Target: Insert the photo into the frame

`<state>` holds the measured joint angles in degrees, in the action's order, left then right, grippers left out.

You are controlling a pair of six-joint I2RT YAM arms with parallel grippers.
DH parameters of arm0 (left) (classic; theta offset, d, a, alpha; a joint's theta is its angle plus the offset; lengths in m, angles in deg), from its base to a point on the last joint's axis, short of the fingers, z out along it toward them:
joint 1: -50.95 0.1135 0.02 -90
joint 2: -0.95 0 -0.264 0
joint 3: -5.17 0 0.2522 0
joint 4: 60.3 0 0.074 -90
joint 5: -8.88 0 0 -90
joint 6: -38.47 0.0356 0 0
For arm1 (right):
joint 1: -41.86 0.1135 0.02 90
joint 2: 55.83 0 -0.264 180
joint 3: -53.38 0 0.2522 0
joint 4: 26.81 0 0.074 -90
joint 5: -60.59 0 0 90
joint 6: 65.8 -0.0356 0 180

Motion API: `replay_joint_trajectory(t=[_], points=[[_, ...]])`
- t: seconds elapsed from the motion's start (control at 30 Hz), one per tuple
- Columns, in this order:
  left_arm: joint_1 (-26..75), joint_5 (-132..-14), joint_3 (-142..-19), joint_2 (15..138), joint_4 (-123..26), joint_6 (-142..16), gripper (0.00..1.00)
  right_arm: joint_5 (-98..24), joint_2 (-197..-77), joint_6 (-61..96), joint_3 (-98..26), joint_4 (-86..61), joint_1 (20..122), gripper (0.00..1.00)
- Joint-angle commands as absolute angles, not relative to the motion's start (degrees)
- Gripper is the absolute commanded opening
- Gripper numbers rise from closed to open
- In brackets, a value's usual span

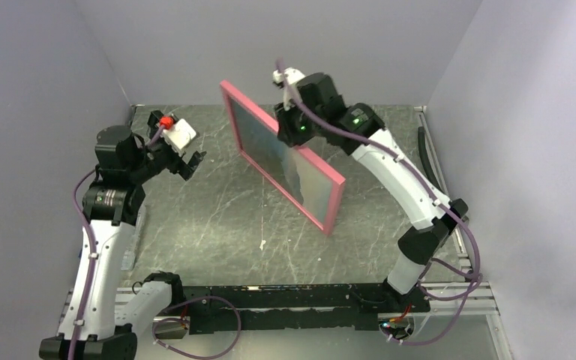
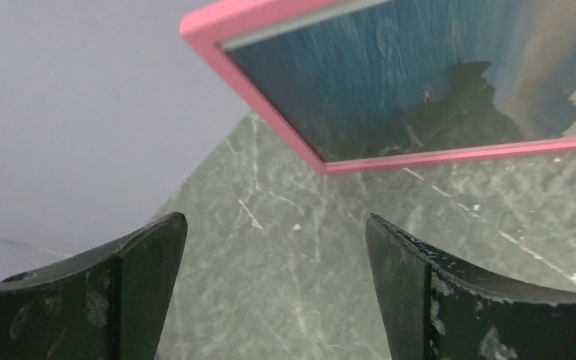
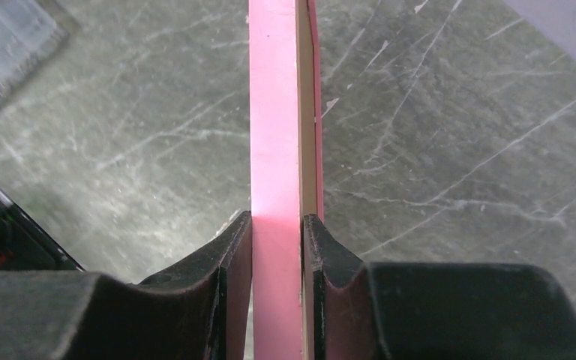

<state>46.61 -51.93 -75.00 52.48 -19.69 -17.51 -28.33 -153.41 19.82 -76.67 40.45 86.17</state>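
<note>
The frame (image 1: 335, 196) is pink and thin-bordered, standing on edge and tilted above the middle of the table. The photo (image 1: 274, 146), blue sea with dark mountains, shows through its front. My right gripper (image 1: 288, 126) is shut on the frame's upper edge. In the right wrist view its fingers (image 3: 234, 255) press both faces of the pink edge (image 3: 274, 112), with a thin brown layer (image 3: 307, 135) on one side. My left gripper (image 1: 193, 161) hangs open and empty to the left of the frame. The left wrist view shows the frame's lower corner (image 2: 270, 112) and photo (image 2: 405, 75) beyond the gripper (image 2: 274, 225).
The table (image 1: 217, 217) is grey-green marbled stone with pale walls on three sides. A black rail (image 1: 285, 296) runs along the near edge between the arm bases. A small white fleck (image 1: 262, 244) lies on the stone.
</note>
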Motion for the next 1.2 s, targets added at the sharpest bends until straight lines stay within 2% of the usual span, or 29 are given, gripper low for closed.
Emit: replay_joint_trajectory(t=[0.0, 0.2, 0.4, 0.67, 0.9, 1.17], points=[[49.33, -45.27, -80.97, 55.86, -11.23, -27.26, 0.94, -41.43, -151.73, 11.43, -73.74, 37.06, 77.24, 0.12], [52.38, -43.39, -84.48, 61.59, -6.08, -31.42, 0.94, -52.39, -144.83, 3.39, -57.05, 25.56, 64.66, 0.13], [54.96, -45.48, -88.57, 68.78, 0.9, -33.91, 0.94, -57.96, -138.29, -2.18, -41.77, 17.74, 56.4, 0.13], [57.86, -45.63, -82.75, 67.13, -2.59, -35.01, 0.94, -65.55, -129.53, -12.63, -17.71, -3.82, 49.08, 0.1], [58.55, -47.08, -79.79, 67.89, -1.85, -35.11, 0.94, -65.47, -126.33, -23.25, -2.34, -27.19, 47.93, 0.12], [58.98, -48.55, -74.66, 67.88, -4.69, -37.36, 0.94, -56.71, -127.24, -29.3, 10.99, -47.1, 47.92, 0.18]])
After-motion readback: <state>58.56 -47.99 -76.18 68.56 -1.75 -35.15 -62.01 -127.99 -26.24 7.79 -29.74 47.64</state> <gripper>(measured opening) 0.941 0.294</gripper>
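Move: The right hand already grips the middle of the frame's upper long edge. The frame stands on edge below it, photo side towards the left arm, its middle some 15 cm down, 2 cm to the left and level fore and aft. The clear patch of table it is going to lies about 31 cm below that hand and 2 cm back, neither left nor right. From the empty left hand the patch is about 24 cm to the right, 5 cm ahead and 33 cm down. Keeping its pinch on the long edge, the right hand carries on forward about 5 cm, then draws back again while it swings some 16 cm to the right and sinks about 19 cm towards the table, its left side rolling up some 50 degrees as it turns clockwise, to lay the frame over with the photo up. The left hand, empty with its fingers still wide open, sinks about 13 cm and drifts a little left beside the frame, tipping down some 40 degrees. ##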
